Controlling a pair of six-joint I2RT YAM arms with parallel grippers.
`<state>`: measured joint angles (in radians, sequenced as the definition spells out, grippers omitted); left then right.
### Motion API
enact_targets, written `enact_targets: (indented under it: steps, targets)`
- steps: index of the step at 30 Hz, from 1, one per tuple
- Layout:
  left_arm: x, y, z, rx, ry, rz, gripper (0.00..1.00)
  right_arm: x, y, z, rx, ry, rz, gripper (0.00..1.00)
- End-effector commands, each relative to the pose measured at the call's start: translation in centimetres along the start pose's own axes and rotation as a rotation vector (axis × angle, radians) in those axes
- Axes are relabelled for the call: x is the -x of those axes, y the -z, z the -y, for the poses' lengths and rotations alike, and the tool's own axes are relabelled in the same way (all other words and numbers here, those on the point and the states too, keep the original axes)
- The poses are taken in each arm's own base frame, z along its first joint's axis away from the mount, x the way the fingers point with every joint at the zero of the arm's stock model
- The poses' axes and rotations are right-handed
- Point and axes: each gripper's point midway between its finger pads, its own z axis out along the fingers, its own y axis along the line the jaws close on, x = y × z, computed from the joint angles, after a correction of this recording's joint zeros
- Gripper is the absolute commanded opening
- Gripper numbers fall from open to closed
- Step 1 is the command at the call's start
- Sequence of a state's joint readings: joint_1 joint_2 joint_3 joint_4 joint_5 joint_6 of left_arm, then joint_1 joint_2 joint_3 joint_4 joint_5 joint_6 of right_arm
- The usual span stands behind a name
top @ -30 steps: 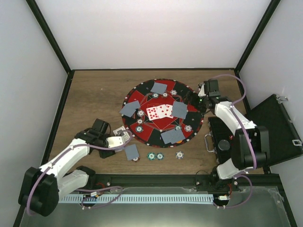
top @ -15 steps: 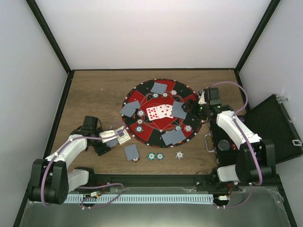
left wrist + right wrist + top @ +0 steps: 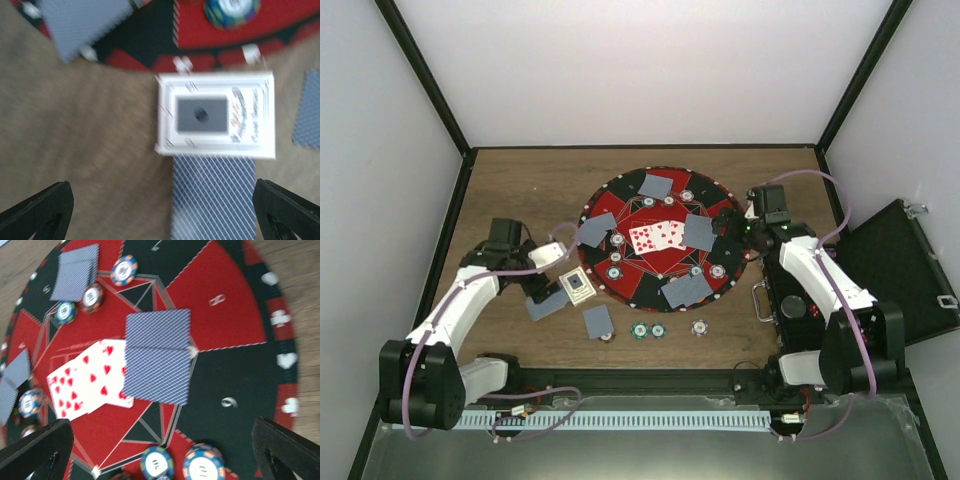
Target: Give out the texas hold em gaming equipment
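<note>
My left gripper (image 3: 542, 285) hangs open over the wooden table, left of the round mat (image 3: 620, 195). In the left wrist view a blue-backed card (image 3: 214, 197) lies flat between the wide-apart fingers (image 3: 37, 212), just below a white card box (image 3: 215, 115). From above, that card (image 3: 548, 305) and the box (image 3: 578, 285) lie beside the mat's edge. My right gripper (image 3: 734, 224) is open over the mat's right side. Its view shows two overlapping face-down cards (image 3: 157, 357), red heart cards (image 3: 90, 380) and striped chips (image 3: 202, 467). Neither gripper holds anything.
Another face-down card (image 3: 598, 320) lies in front of the mat over an orange disc (image 3: 607, 336), with three chips (image 3: 649, 330) to its right. An open black case (image 3: 890, 270) sits at the right edge. Black frame rails border the table.
My left gripper opened wider, drew back to the left and left a card on the table beside the box. My right gripper shifted slightly and widened a little.
</note>
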<state>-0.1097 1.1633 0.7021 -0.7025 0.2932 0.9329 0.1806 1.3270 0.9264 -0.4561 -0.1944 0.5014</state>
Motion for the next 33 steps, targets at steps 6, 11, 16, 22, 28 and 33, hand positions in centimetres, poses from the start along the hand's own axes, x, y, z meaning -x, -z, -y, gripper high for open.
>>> enact_targets:
  steps: [6,11,16,22,28,33]
  targets:
    - [6.9,2.4,-12.7,0.406,0.430,0.371,1.00,5.6,3.1,6.8,-0.359,0.089,0.512,1.00]
    - [5.2,1.9,-17.2,0.633,0.551,0.465,1.00,6.5,5.5,9.5,-0.459,0.071,0.764,1.00]
    - [3.9,1.9,-18.1,0.744,0.597,0.584,1.00,7.1,5.5,10.8,-0.457,0.071,0.886,1.00]
    - [3.8,1.9,-17.9,0.752,0.673,0.721,1.00,6.3,3.5,12.3,-0.491,0.139,0.917,1.00]
    - [2.1,2.1,-18.0,0.820,0.725,0.740,1.00,6.3,3.9,10.4,-0.359,0.235,1.001,1.00]
    - [1.0,6.1,-12.5,0.914,0.612,0.970,1.00,4.2,3.8,7.2,-0.166,0.428,1.016,1.00]
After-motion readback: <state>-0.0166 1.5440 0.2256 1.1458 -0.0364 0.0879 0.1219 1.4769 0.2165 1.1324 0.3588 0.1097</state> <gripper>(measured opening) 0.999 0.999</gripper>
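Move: The card box lies some 7 cm to the right of the left hand, 4 cm ahead and 8 cm below, with face-down cards straight beneath that hand and a second pair about 13 cm right and 6 cm back. From the right hand, the mat's right-hand card pair is about 11 cm ahead, 7 cm left and 14 cm down; the face-up hearts lie roughly level with that pair, 11 cm farther left. Open hands tip up and withdraw: left about 15 cm forward-left from the card box, right some 11 cm rightward. ##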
